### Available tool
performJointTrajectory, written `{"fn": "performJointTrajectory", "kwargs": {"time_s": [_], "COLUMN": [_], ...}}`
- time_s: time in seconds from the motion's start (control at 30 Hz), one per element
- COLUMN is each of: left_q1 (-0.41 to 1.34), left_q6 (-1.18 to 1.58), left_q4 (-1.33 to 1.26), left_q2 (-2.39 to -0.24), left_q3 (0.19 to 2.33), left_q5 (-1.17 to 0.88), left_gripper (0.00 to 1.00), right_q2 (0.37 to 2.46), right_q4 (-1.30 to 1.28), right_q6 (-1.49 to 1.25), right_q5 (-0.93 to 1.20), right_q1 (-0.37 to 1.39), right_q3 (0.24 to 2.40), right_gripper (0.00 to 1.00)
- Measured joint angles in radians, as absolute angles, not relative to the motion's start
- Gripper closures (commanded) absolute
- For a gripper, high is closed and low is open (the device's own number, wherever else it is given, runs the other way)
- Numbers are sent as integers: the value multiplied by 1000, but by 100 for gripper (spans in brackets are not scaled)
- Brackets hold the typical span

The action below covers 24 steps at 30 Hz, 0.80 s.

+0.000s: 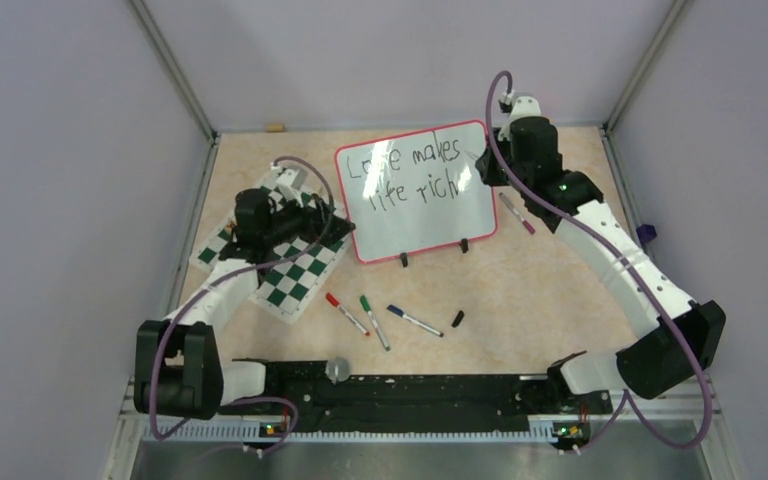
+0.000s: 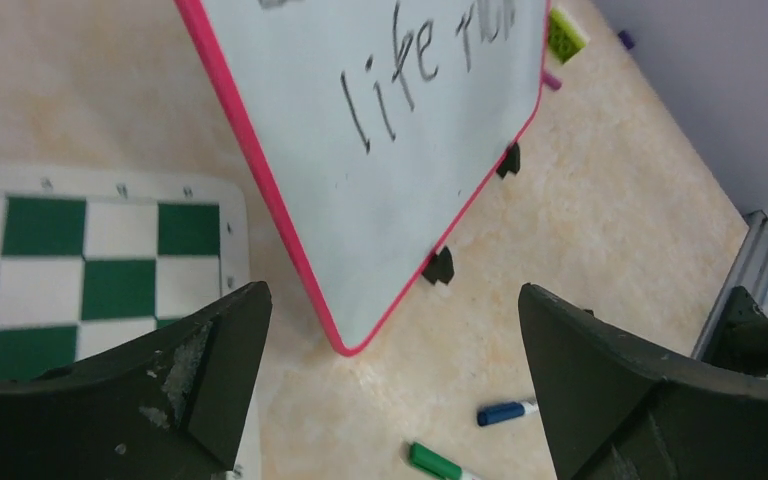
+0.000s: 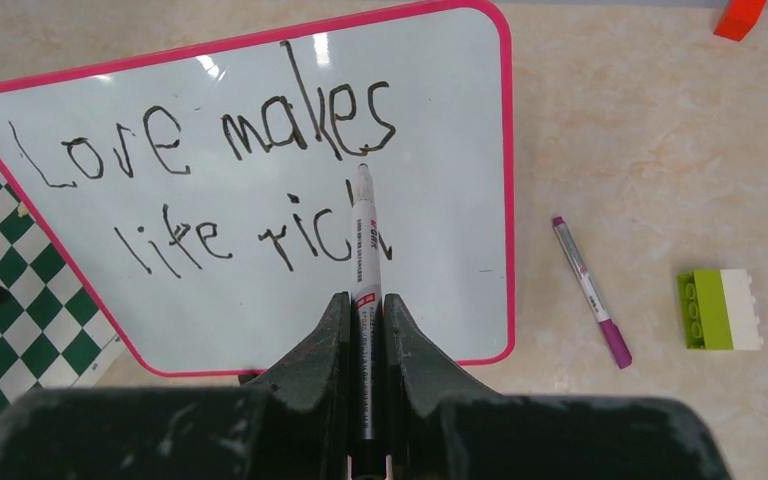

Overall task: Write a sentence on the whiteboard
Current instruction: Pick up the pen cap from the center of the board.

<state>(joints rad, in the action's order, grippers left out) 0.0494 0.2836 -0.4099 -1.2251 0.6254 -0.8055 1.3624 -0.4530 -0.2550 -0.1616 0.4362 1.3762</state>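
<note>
The red-framed whiteboard (image 1: 430,225) stands tilted on its two black feet at the back of the table. The sentence (image 3: 210,190) on it reads "Love makes life rich" in two black lines. My right gripper (image 3: 365,300) is shut on a white marker (image 3: 364,240). The marker's tip points at the board between "makes" and the end of "rich"; whether it touches I cannot tell. My left gripper (image 2: 392,290) hangs open and holds nothing, just off the whiteboard's (image 2: 380,200) lower left corner. In the top view the left gripper (image 1: 335,225) is at the board's left edge and the right gripper (image 1: 490,165) at its right edge.
A green-and-white chequered mat (image 1: 290,275) lies under the left arm. In front of the board lie a red marker (image 1: 346,313), a green marker (image 1: 375,321), a blue marker (image 1: 414,320) and a black cap (image 1: 457,319). Right of the board are a purple marker (image 3: 590,290) and a green-and-white brick (image 3: 720,310).
</note>
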Motion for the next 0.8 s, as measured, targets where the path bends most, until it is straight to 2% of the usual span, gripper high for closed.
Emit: {"fn": "performJointTrajectory", "kwargs": {"time_s": [0.07, 0.17, 0.27, 0.37, 0.5, 0.8], "left_q1": [109, 252, 394, 419, 407, 408], "left_q6": [262, 263, 265, 274, 305, 441], "left_q4": [-173, 169, 332, 374, 435, 540], "left_q2": [-1264, -1298, -1229, -1064, -894, -817], "left_q3": [703, 810, 825, 778, 758, 735], "left_q5": [-707, -421, -162, -20, 66, 91], "left_gripper": [1, 1, 1, 1, 1, 1], "right_q2": [1362, 1361, 1354, 1343, 1328, 1279], "right_q4": [-456, -458, -458, -461, -467, -498], "right_q6": [-255, -255, -255, -254, -254, -255], "right_q5": [-159, -157, -156, -155, -157, -172], "right_q1": [436, 436, 436, 436, 436, 436], "right_q3": [1376, 1376, 1376, 1375, 1375, 1353], "right_gripper": [100, 100, 100, 100, 100, 100]}}
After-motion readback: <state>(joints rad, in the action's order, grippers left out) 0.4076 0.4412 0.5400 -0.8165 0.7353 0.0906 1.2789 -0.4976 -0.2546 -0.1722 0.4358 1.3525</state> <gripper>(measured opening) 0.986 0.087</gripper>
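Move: The black pen cap lies about 28 cm to the left hand's right, 17 cm back towards the base and some 17 cm below. The blue pen lies level with the cap, about 10 cm to the cap's left, and the green pen some 20 cm to the cap's left. The whiteboard's middle is about 15 cm ahead of the left hand and 18 cm to its right. From the right hand the cap is some 22 cm back, 6 cm left and 26 cm below. Still pinching the uncapped black pen, the right hand eases about 2 cm back and a little up and right, its tip clear of the whiteboard. The empty left hand, wide open, draws some 9 cm back from the board, dipping about 7 cm and partly rising again as it swings left, and turns roughly 40 degrees counter-clockwise and downward to face the table. ##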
